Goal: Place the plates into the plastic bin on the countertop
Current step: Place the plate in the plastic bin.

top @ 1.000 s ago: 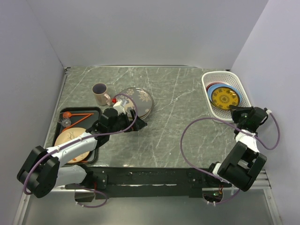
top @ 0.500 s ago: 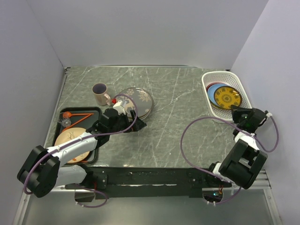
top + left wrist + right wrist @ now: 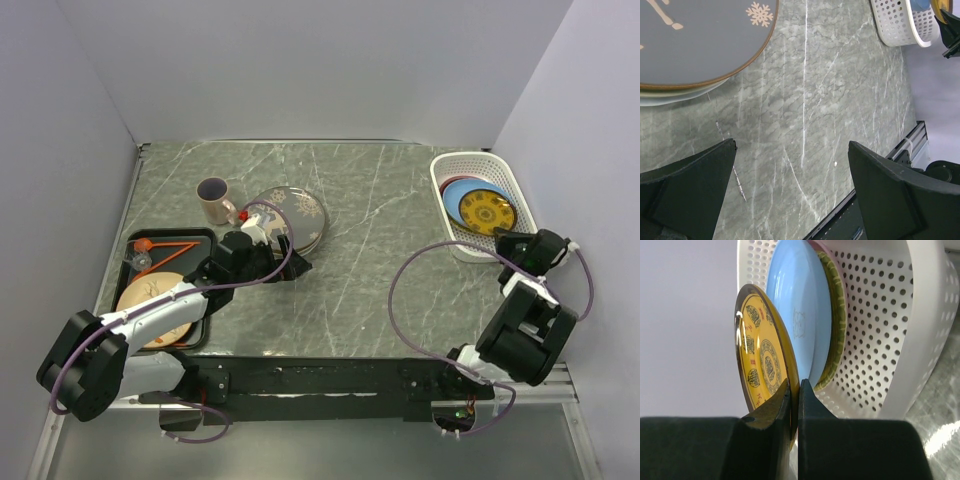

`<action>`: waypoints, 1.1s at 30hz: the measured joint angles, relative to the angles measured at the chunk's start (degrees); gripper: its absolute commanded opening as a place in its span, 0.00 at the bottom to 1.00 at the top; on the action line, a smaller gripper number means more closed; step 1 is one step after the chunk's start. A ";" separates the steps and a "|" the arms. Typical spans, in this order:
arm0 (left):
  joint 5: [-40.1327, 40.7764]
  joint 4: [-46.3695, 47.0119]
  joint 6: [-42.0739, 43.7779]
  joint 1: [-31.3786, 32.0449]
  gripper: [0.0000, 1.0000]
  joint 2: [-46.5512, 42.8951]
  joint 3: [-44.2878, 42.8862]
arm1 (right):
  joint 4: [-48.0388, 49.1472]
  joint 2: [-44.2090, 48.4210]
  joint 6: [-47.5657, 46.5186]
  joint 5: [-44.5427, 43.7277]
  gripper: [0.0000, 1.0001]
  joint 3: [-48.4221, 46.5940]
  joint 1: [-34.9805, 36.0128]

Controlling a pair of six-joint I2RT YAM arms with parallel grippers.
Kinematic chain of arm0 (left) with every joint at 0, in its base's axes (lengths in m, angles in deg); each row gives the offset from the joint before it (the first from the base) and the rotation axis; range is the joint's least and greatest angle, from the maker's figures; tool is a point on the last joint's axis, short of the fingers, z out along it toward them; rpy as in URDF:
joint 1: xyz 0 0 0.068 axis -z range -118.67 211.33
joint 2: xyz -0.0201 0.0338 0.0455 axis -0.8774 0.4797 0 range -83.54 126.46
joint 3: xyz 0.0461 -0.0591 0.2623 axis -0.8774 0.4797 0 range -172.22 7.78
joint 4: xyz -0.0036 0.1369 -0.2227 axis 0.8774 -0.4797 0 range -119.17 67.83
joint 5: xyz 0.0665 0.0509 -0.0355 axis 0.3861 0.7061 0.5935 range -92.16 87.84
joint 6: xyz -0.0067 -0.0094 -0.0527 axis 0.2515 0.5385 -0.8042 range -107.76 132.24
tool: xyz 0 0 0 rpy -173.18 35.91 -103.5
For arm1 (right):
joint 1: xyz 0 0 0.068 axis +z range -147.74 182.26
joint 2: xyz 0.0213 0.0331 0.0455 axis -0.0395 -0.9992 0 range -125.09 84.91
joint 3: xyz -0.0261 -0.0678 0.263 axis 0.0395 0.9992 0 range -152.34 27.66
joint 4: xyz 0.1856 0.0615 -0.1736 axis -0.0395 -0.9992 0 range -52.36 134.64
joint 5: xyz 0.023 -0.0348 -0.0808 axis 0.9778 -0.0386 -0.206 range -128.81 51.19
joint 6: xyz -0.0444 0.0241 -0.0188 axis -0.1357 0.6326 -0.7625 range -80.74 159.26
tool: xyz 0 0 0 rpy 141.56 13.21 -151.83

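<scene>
My right gripper (image 3: 795, 387) is shut on the near rim of the yellow-patterned plate (image 3: 760, 360) and holds it tilted inside the plastic bin (image 3: 890, 330). Behind it, a blue plate (image 3: 800, 315) and a green-rimmed plate (image 3: 836, 325) lean in the bin. From above, the yellow plate (image 3: 481, 211) lies over the others in the bin (image 3: 446, 172) at the right edge of the countertop (image 3: 370, 250), with the right gripper (image 3: 508, 240) at its near side. My left gripper (image 3: 790, 170) is open and empty, just short of a dark snowflake plate (image 3: 695, 40) stacked on paler plates (image 3: 295, 215).
A beige mug (image 3: 213, 200) stands left of the plate stack. A black tray (image 3: 203, 238) at the left holds a beige plate (image 3: 150, 300) and an orange utensil (image 3: 165, 245). Walls close in behind and on both sides. The bin (image 3: 895, 22) shows far off in the left wrist view.
The right wrist has drifted slightly to the right with the yellow plate still in its grip; the plate has shifted a little within the bin. The left arm has not moved.
</scene>
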 measured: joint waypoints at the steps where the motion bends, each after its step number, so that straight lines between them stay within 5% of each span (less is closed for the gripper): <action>1: 0.02 0.09 0.00 0.00 0.99 0.00 0.02 | 0.02 -0.72 0.00 -0.20 0.00 -0.39 0.13; 15: 0.55 -0.37 0.46 0.00 0.99 0.24 0.02 | -2.71 -6.29 -0.63 -4.76 0.00 -7.87 4.98; 26: 0.57 -0.28 0.50 0.00 0.99 2.49 0.04 | -5.07 -11.21 -2.84 -6.73 0.16 -10.75 5.20; 28: 0.57 -0.33 0.55 0.00 0.99 3.10 0.04 | -5.14 -11.76 -2.89 -6.62 0.22 -10.75 5.46; 30: 0.55 -0.28 0.66 0.00 0.99 3.82 0.04 | -4.87 -12.00 -2.99 -6.38 0.41 -10.75 5.68; 33: 0.52 -0.24 0.72 0.00 0.99 4.79 0.04 | -4.35 -12.07 -3.23 -6.10 0.57 -10.80 6.16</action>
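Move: The right gripper still pinches the yellow plate by its near right rim, the plate's middle about 5 cm ahead and 3 cm left. It is bound for the blue plates in the bin, some 7 cm ahead, 6 cm left and 6 cm lower; the bin's middle is about 6 cm ahead and 4 cm left. From the left hand, the top grey plate lies some 10 cm ahead and 2 cm left, 7 cm lower, and the blue plates about 14 cm ahead and 45 cm right. Carry the yellow plate forward about 4 cm with the right gripper, deeper over the blue plates. Then lower it some 3 cm onto them, tipping the fingers slightly down, and open the fingers to nearly half at the bottom. Meanwhile sink the wide-open left gripper about 3 cm, just on the near side of the grey plates, touching nothing. ##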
